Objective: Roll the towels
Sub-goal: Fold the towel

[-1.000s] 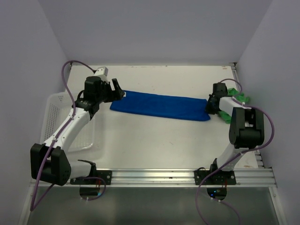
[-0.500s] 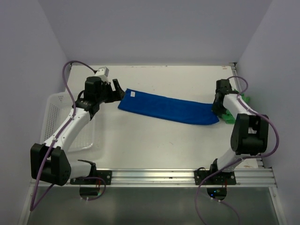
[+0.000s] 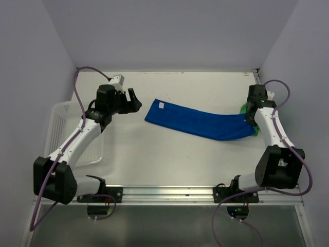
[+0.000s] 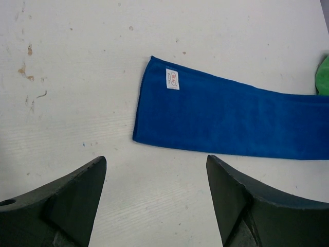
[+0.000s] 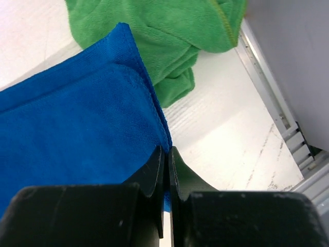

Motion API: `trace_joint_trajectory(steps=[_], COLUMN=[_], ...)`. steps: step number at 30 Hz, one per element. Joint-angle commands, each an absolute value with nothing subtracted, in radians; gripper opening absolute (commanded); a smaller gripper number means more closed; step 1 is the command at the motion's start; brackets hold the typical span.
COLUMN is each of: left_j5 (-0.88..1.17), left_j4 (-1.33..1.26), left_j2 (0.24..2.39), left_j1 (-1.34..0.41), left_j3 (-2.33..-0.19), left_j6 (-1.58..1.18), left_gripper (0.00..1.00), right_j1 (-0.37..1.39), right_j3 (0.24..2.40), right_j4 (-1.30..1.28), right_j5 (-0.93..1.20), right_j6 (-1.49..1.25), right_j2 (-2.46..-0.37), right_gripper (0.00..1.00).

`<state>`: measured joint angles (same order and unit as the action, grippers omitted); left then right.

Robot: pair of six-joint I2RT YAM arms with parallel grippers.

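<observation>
The royal blue towel (image 3: 200, 123) lies folded into a long flat strip across the table, slanting down to the right. A white label shows near its left end (image 4: 172, 79). My right gripper (image 3: 251, 120) is shut on the strip's right edge (image 5: 154, 110), its jaws (image 5: 165, 150) pinching the hem. Beside that end the green towel (image 5: 169, 36) sits crumpled, mostly hidden by my right arm in the top view (image 3: 242, 109). At the left, my left gripper (image 3: 134, 100) hovers open and empty (image 4: 155, 160), a short way from the strip's left end.
A white mesh basket (image 3: 59, 123) stands at the table's left edge, under my left arm. The metal rail and side wall (image 5: 267, 87) run close to the right of the green towel. Bare table lies in front of the blue strip.
My right gripper has closed on the blue towel's right end and pulled the strip rightward, away from the left gripper. The right arm swung toward the right wall. The left gripper shifted slightly right.
</observation>
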<state>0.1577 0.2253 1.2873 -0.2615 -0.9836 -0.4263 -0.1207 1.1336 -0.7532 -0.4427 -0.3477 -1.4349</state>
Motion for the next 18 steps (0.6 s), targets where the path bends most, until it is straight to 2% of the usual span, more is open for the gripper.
trace_joint_trajectory(steps=[1, 7, 18], left_j5=[0.175, 0.175, 0.193], left_j4=[0.179, 0.178, 0.175], left_j2=[1.264, 1.255, 1.247], left_j1=[-0.276, -0.284, -0.296], left_j3=[-0.982, -0.982, -0.979], left_j6=[-0.419, -0.419, -0.423], left_gripper=[0.83, 0.83, 0.83], right_j1=[-0.127, -0.118, 0.107], right_j3=[1.193, 1.262, 1.495], right_j4=[-0.793, -0.805, -0.919], right_j5=[-0.482, -0.367, -0.331], right_j6=[-0.365, -0.394, -0.547], right_j2=[-1.384, -1.368, -1.512], right_gripper=[0.00, 0.00, 0.00])
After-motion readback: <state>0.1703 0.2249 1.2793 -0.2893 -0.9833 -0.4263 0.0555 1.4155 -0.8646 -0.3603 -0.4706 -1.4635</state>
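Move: The right hand, about 12 cm above the table with the blue towel's right end still in its fingers, has the towel's labelled end roughly 58 cm to its left and 22 cm farther out. The towel's middle lies some 32 cm left and 13 cm ahead; the bunched green towel is about 9 cm right and 11 cm ahead. From the left hand, the labelled end is some 15 cm ahead, 13 cm right and 18 cm below. Keeping its pinch on the right end of the blue towel, the right hand first climbs almost straight up, then swings left and forward while still rising, gathering speed: about 7.5 cm each left and up, some 5 cm forward. It carries that end away from the green towel towards the labelled end, with the wrist tipping the fingertips up and turning counter-clockwise, some 15 degrees in all. ##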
